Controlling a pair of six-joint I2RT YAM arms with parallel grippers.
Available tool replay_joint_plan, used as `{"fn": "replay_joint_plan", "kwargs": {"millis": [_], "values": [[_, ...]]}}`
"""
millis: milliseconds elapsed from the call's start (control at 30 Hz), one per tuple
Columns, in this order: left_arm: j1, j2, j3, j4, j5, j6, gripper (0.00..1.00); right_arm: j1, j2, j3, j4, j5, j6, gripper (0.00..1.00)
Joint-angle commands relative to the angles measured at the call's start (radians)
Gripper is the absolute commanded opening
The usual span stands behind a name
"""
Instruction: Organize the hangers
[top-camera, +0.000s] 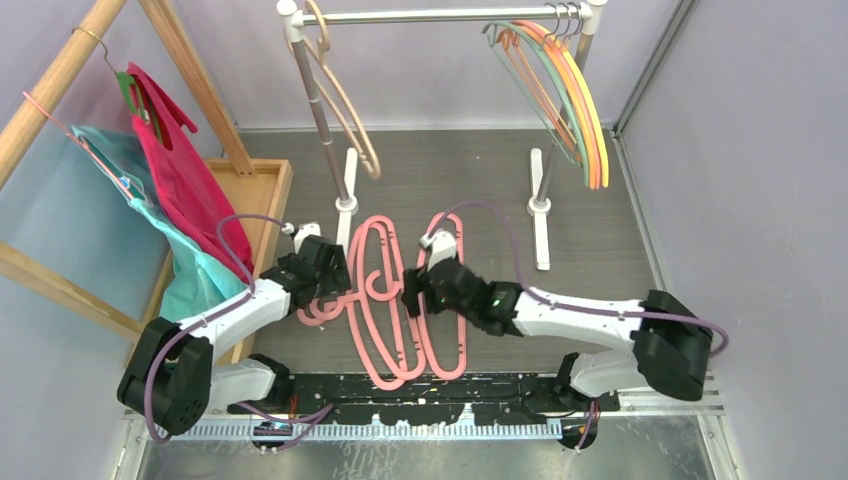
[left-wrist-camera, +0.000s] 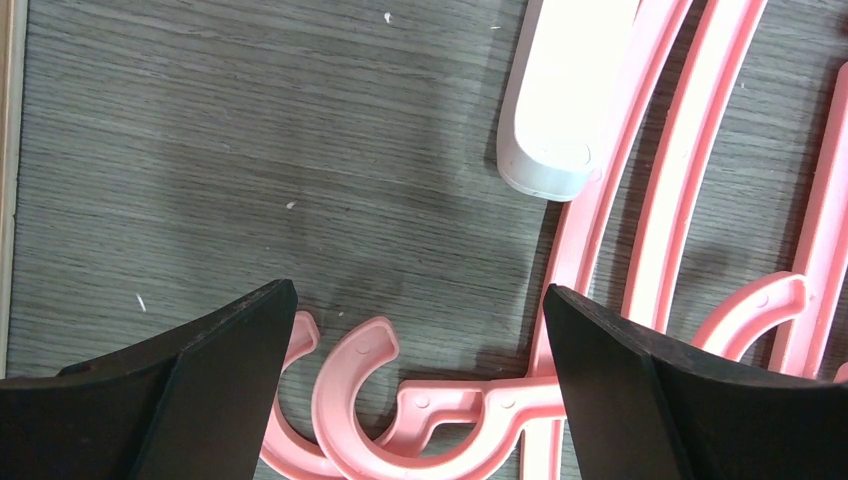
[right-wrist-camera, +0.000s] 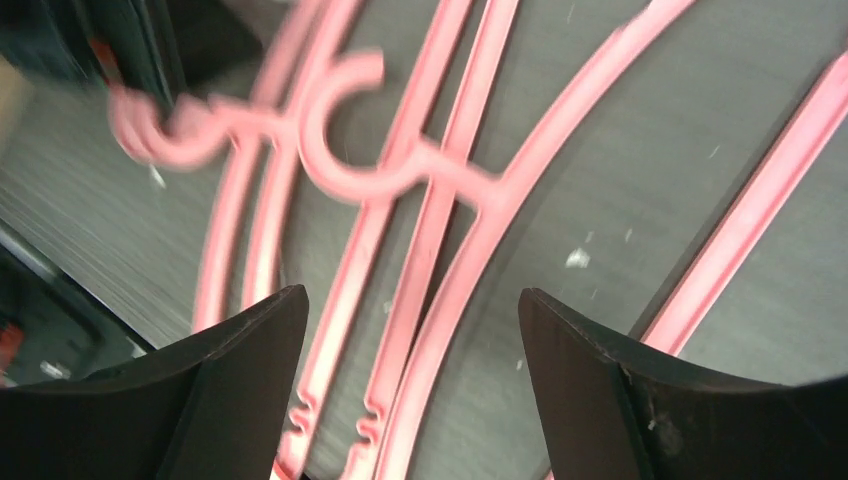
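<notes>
Several thick pink plastic hangers (top-camera: 385, 300) lie overlapping on the grey floor between my arms. My left gripper (top-camera: 322, 272) is open just above their hooks (left-wrist-camera: 345, 385), with nothing between the fingers. My right gripper (top-camera: 415, 290) is open above the hanger bars (right-wrist-camera: 430, 250), empty. A beige hanger (top-camera: 345, 105) hangs at the left end of the metal rail (top-camera: 440, 15). Thin orange, yellow and grey-green hangers (top-camera: 570, 95) hang at its right end.
The rack's white feet (top-camera: 346, 180) (top-camera: 540, 205) stand behind the pile; one foot shows in the left wrist view (left-wrist-camera: 565, 90). A wooden frame (top-camera: 60, 80) at left carries hangers draped with red cloth (top-camera: 180, 170) and teal cloth (top-camera: 150, 215). A wooden tray (top-camera: 255, 190) lies beneath.
</notes>
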Motion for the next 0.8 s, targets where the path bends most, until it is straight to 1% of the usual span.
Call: {"fn": "replay_joint_plan", "kwargs": {"millis": [0, 67, 133, 233, 300, 433, 567, 667, 767], "values": [[-0.004, -0.001, 0.03, 0.026, -0.02, 0.002, 0.98, 0.129, 0.112, 0.034, -0.152, 0.202, 0.024, 0.82], [-0.004, -0.004, 0.029, 0.025, -0.021, 0.001, 0.98, 0.154, 0.174, 0.04, -0.156, 0.202, 0.043, 0.8], [-0.004, -0.009, 0.027, 0.024, -0.02, 0.001, 0.98, 0.164, 0.218, 0.042, -0.155, 0.211, 0.072, 0.76], [-0.004, -0.019, 0.022, 0.026, -0.018, 0.001, 0.98, 0.167, 0.253, 0.027, -0.145, 0.233, 0.112, 0.72], [-0.004, -0.025, 0.019, 0.029, -0.018, 0.001, 0.98, 0.167, 0.264, 0.009, -0.124, 0.227, 0.122, 0.67], [-0.004, -0.022, 0.019, 0.029, -0.018, 0.001, 0.98, 0.168, 0.284, -0.02, -0.077, 0.179, 0.139, 0.48], [-0.004, -0.025, 0.018, 0.029, -0.02, 0.001, 0.98, 0.167, 0.285, -0.044, -0.059, 0.156, 0.158, 0.2], [-0.004, -0.035, 0.014, 0.03, -0.019, -0.001, 0.98, 0.167, 0.241, -0.055, -0.072, 0.188, 0.17, 0.12], [-0.004, -0.034, 0.018, 0.025, -0.021, 0.0, 0.98, 0.166, 0.166, -0.048, -0.108, 0.233, 0.167, 0.1]]}}
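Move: Just back of its neck, the rightmost pink hanger's left bar lies about 4 cm back of the right hand, hardly to either side, and some 11 cm below. That hanger's right bar is roughly 7 cm to the hand's right and level with it. The two overlapping pink hangers centre some 9 cm to the hand's left, about level with it. From the left hand, the left bar is around 16 cm right, 7 cm back and 3 cm lower. Down fast, about 10 cm, and some 4 cm back, the open right hand drops onto the rightmost pink hanger's left bar just behind its neck, the wrist rolling its left side down some 20 degrees. There it all but stops, rolls slightly back, and the fingers close from wide open to pinch the bar from both sides. ##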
